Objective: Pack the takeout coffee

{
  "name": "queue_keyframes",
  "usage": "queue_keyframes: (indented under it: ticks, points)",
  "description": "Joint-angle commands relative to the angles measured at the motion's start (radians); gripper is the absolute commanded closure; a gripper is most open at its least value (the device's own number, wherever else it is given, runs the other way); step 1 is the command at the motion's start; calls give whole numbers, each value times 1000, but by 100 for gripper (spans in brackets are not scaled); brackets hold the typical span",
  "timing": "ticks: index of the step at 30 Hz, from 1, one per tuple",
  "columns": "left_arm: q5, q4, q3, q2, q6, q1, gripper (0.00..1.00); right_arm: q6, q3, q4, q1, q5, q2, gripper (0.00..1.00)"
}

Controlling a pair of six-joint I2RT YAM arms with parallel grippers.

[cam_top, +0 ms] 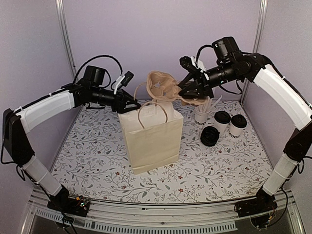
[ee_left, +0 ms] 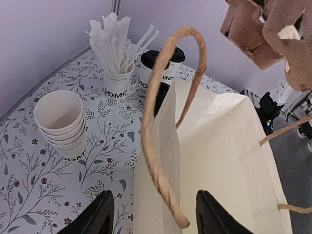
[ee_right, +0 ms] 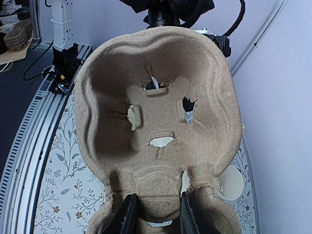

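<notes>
Two takeout coffee cups, white with black lids, stand at the right of the table; the left wrist view shows them beyond the bag. The cream paper bag stands upright and open in the middle. My left gripper is open at the bag's top left edge, its fingers on either side of the bag wall and a loop handle, touching neither. My right gripper is shut on the middle of a brown pulp cup carrier, held tilted in the air above the bag.
A white cup of straws stands behind the coffee cups, and a stack of black lids lies in front of them. A stack of empty white cups stands behind the bag. Purple walls close in the back and sides.
</notes>
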Motion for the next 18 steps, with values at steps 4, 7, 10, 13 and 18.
queue_keyframes:
  ticks: [4, 7, 10, 13, 18]
  points:
    - [-32, -77, 69, 59, 41, -53, 55, 31, 26, 24, 40, -33, 27, 71]
    - [3, -77, 83, 75, 42, -66, 67, 34, 24, 19, 52, -39, 25, 71]
    - [59, -80, 95, 90, 43, -82, 76, 40, 26, 21, 61, -57, 20, 71]
    - [135, -80, 101, 100, 42, -102, 82, 54, 26, 27, 70, -96, 14, 71]
    - [214, -80, 119, 115, 36, -141, 86, 65, 30, 28, 109, -118, 12, 70]
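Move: Just beyond the left fingers, the far rim of the paper bag runs in between them, its pinching spot about 2 cm to the right, 1 cm back and 2 cm below. The white cup stack stands some 12 cm ahead, 9 cm to the right and 20 cm down from that hand. The bag's opening lies about 12 cm left, 2 cm back and 11 cm below the right hand, which holds the brown carrier; the straw cup is 12 cm ahead, 10 cm right of this hand, 27 cm down. Closing on the bag's far rim near its left corner, the left hand slides about 5 cm to the right, sinking slightly, then draws back some 3 cm while turning about 10 degrees clockwise with the rim pinched. The right hand keeps its grip on the carrier and brings it 3 cm left and 3 cm back, nearly level, farther over the bag's opening. ##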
